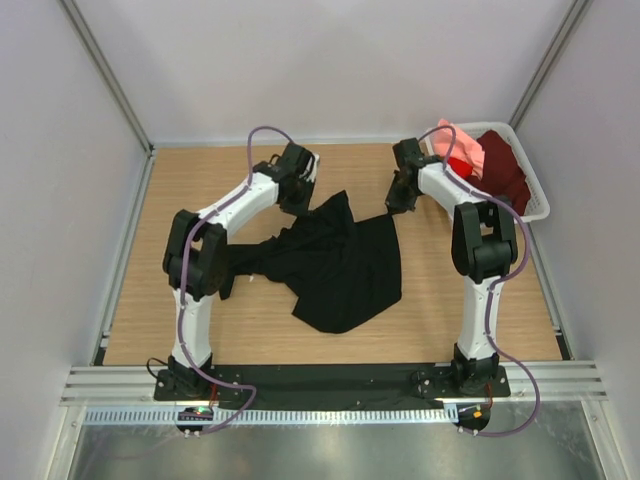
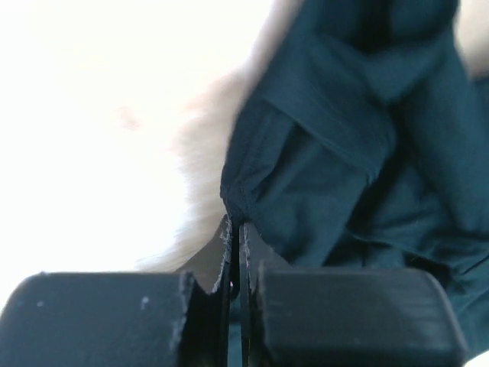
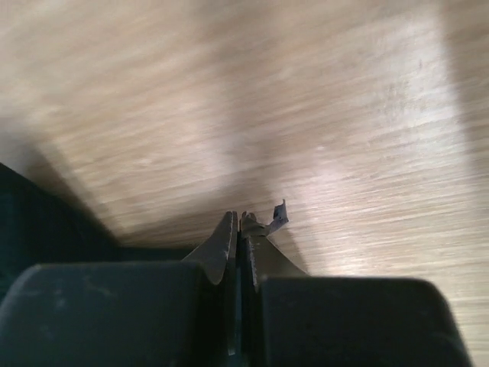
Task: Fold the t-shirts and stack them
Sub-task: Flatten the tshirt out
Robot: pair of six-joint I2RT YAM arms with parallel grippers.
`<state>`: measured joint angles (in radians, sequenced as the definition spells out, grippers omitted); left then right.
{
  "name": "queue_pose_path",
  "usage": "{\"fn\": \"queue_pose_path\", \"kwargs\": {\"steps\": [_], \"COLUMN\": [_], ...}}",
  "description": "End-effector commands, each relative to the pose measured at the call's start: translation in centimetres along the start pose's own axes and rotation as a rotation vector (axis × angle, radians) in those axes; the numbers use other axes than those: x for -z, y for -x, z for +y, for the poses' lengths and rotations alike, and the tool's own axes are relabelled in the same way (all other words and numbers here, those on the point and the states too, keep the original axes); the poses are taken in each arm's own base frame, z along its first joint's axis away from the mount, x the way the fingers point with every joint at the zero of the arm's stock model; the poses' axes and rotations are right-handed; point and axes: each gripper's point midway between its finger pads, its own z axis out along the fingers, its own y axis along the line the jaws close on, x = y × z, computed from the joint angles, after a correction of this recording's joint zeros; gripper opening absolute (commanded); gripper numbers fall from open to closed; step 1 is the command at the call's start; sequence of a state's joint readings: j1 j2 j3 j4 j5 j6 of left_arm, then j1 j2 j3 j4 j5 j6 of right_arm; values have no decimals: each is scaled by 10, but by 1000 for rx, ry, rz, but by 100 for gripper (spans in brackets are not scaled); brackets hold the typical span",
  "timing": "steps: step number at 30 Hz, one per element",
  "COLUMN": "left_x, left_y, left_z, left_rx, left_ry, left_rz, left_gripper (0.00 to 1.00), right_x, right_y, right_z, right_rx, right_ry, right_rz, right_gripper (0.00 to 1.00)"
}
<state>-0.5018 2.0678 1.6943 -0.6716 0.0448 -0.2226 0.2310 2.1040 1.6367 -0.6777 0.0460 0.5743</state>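
A large black t-shirt (image 1: 340, 265) lies crumpled in the middle of the wooden table. My left gripper (image 1: 303, 203) sits at its far left corner. In the left wrist view the left gripper (image 2: 235, 223) is shut, with the hem of the black t-shirt (image 2: 344, 168) running into its tips. My right gripper (image 1: 397, 205) is at the shirt's far right corner. In the right wrist view the right gripper (image 3: 238, 216) is shut on a thin corner of the black t-shirt. There the black t-shirt (image 3: 30, 222) shows only at the lower left, and as a small bit poking out between the tips.
A white basket (image 1: 538, 203) at the back right holds a salmon-pink t-shirt (image 1: 462, 145), a red one (image 1: 460, 166) and a maroon one (image 1: 503, 165). Grey walls close in the table (image 1: 200, 180) on three sides. A metal rail runs along the near edge.
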Motion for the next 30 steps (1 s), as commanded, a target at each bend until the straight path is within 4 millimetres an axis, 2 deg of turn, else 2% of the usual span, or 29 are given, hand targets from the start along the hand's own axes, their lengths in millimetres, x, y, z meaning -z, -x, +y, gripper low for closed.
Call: {"fn": "queue_pose_path", "kwargs": {"steps": [1,2,3,4,6,7,9,10,11,12,13,14,15,16,17,18,19,20,21,22,23,24,25,27,28,30], "left_x": [83,102,137,170,215,253,287,314,318,325,326,318,313,305,284,274,264,256,231,221,212,200,198,194,184,178], "left_y": [74,81,96,115,126,136,137,135,128,127,120,99,86,76,49,35,21,5,-22,-40,-53,-76,-84,-84,-84,-63], "left_z": [48,57,63,78,89,96,107,110,123,129,136,145,157,161,162,167,167,168,167,172,173,175,180,177,163,143], "left_rx": [100,135,158,189,208,225,243,259,280,297,308,321,346,380,393,418,461,487,509,572,596,619,644,658,653,633], "left_ry": [188,215,230,278,329,372,429,439,478,487,507,539,560,557,546,546,536,531,516,516,509,514,524,491,399,248], "left_rz": [-226,-254,-329,-414,-489,-572,-631,-685,-686,-714,-715,-683,-663,-651,-583,-550,-524,-495,-407,-368,-337,-290,-282,-304,-292,-347], "left_gripper": [0,0,0,0,0,0,0,0,0,0,0,0,0,0,0,2,7,12,22,28,37,57,64,69,70,72], "right_x": [58,74,91,129,168,210,246,264,291,300,294,297,311,285,299,293,255,246,251,218,211,201,183,171,163,160], "right_y": [70,84,91,117,135,150,156,159,158,154,145,138,130,107,98,86,55,42,33,5,-5,-17,-41,-56,-66,-73], "right_z": [23,20,19,25,25,28,21,18,14,11,4,0,-4,-13,-14,-18,-28,-32,-34,-47,-41,-43,-45,-45,-47,-41], "right_rx": [-13,-11,-9,-22,-16,-23,-23,-28,-36,-34,-32,-34,-39,-32,-38,-36,-29,-28,-27,-22,-16,-7,8,21,23,30], "right_ry": [60,49,40,77,99,136,140,140,154,154,134,132,149,126,170,182,162,167,196,166,217,228,240,260,261,305], "right_rz": [-181,-221,-238,-328,-401,-487,-549,-587,-633,-641,-619,-615,-636,-560,-594,-578,-480,-459,-482,-399,-381,-357,-290,-242,-210,-190], "right_gripper": [1,1,1,1,1,1,1,1,1,1,1,1,1,1,1,1,1,1,1,1,1,1,1,1,1,1]}}
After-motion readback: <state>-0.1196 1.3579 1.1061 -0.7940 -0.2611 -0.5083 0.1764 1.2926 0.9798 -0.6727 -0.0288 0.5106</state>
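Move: The black t-shirt, pinched at its far edge by both hands just above the table, has its middle about 16 cm back and 11 cm right of the left hand, and 16 cm back and 13 cm left of the right. Its crumpled end lies some 19 cm left of and 16 cm back from the left hand; its loose upper tip is 12 cm right of that hand. The basket's middle stands about 25 cm right and 9 cm ahead of the right hand. The t-shirt is flung: both hands whip its held edge up roughly 33 cm, first slightly forward with the fingers tipping outward, then swing back towards the bases and down. The left hand sweeps well to its left throughout, turning some 45 degrees counter-clockwise, and opens during the descent, releasing its corner; the right comes back farther, drifts slightly right and keeps its pinch. ##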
